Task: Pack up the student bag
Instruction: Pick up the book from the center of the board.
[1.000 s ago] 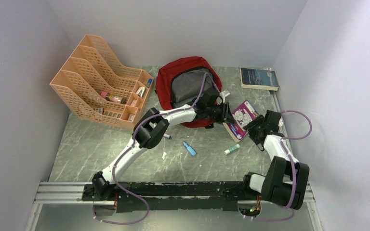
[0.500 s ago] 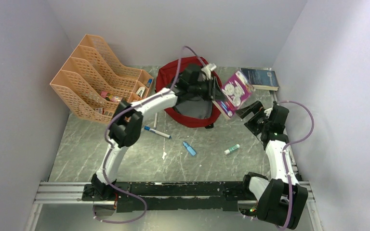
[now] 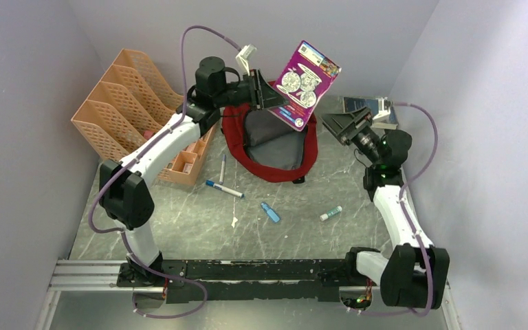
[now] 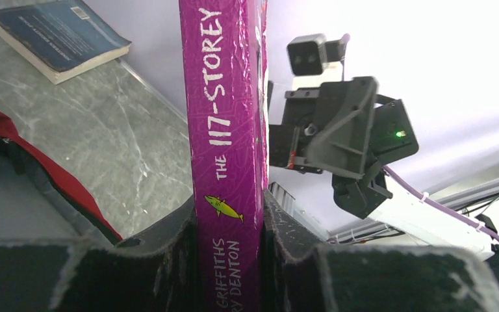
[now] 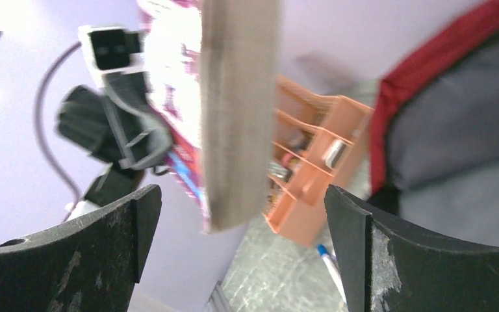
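Note:
The student bag, dark red with grey lining, lies open at the back of the table; its red rim and grey inside show in both wrist views. High above its right side my left gripper is shut on a purple book, the fingers clamping the spine near its lower end. My right gripper stands open just right of and below the book. The book's page edge hangs in front of the wide-apart jaws, touching neither.
An orange file organizer holding small items stands at the back left. A dark blue book lies at the back right. Two pens, a blue tube and a green-capped stick lie on the marble table in front of the bag.
My left arm has lifted the purple book from the table beside the bag to high above it. The right gripper has let go, opened wide and risen after it.

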Motion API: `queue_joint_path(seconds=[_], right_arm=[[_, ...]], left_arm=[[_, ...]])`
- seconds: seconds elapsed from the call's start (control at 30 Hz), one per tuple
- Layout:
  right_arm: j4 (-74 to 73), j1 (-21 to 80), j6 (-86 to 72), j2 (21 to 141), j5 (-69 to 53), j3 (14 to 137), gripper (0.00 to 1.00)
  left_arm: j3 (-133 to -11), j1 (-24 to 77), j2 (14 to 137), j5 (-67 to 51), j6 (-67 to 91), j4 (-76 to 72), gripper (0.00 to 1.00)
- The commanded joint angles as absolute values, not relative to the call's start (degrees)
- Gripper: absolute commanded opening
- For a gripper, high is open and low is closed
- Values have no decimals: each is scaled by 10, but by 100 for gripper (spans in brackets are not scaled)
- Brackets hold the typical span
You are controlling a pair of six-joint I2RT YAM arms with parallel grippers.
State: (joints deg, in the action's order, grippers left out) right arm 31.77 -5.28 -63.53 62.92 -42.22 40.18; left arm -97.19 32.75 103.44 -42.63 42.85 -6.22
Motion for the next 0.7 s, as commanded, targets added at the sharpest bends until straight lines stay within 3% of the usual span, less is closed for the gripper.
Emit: queue_joint_path(seconds=[0.0, 0.43, 0.67], right_arm=[[492, -5, -699, 671, -416, 453, 100], [291, 55, -607, 736, -336, 547, 100], [395, 55, -644, 767, -370, 523, 100]], left_arm=[[-962, 317, 1008, -457, 411, -107, 5], [-955, 317, 983, -487, 411, -129, 5], [-941, 317, 979, -520, 453, -193, 5]])
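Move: The purple book hangs in the air in the left gripper, which grips its spine low down; the book's middle lies some 7 cm to that hand's right, 3 cm ahead and 4 cm above. From the open right hand it is about 6 cm ahead, 9 cm left and 7 cm up. The red backpack stands open about 10 cm ahead of the right hand, 18 cm left and 25 cm below; the blue book lies 20 cm ahead, 14 cm right and 29 cm below. Bring the wide-open right gripper in to the purple book's free page edge, about 5 cm left and 4 cm forward, rising some 5 cm at first and then sinking a couple, until one finger is over the cover and the other under the book. Don't close yet. Keep the left gripper shut on the spine, holding the book nearly still. ##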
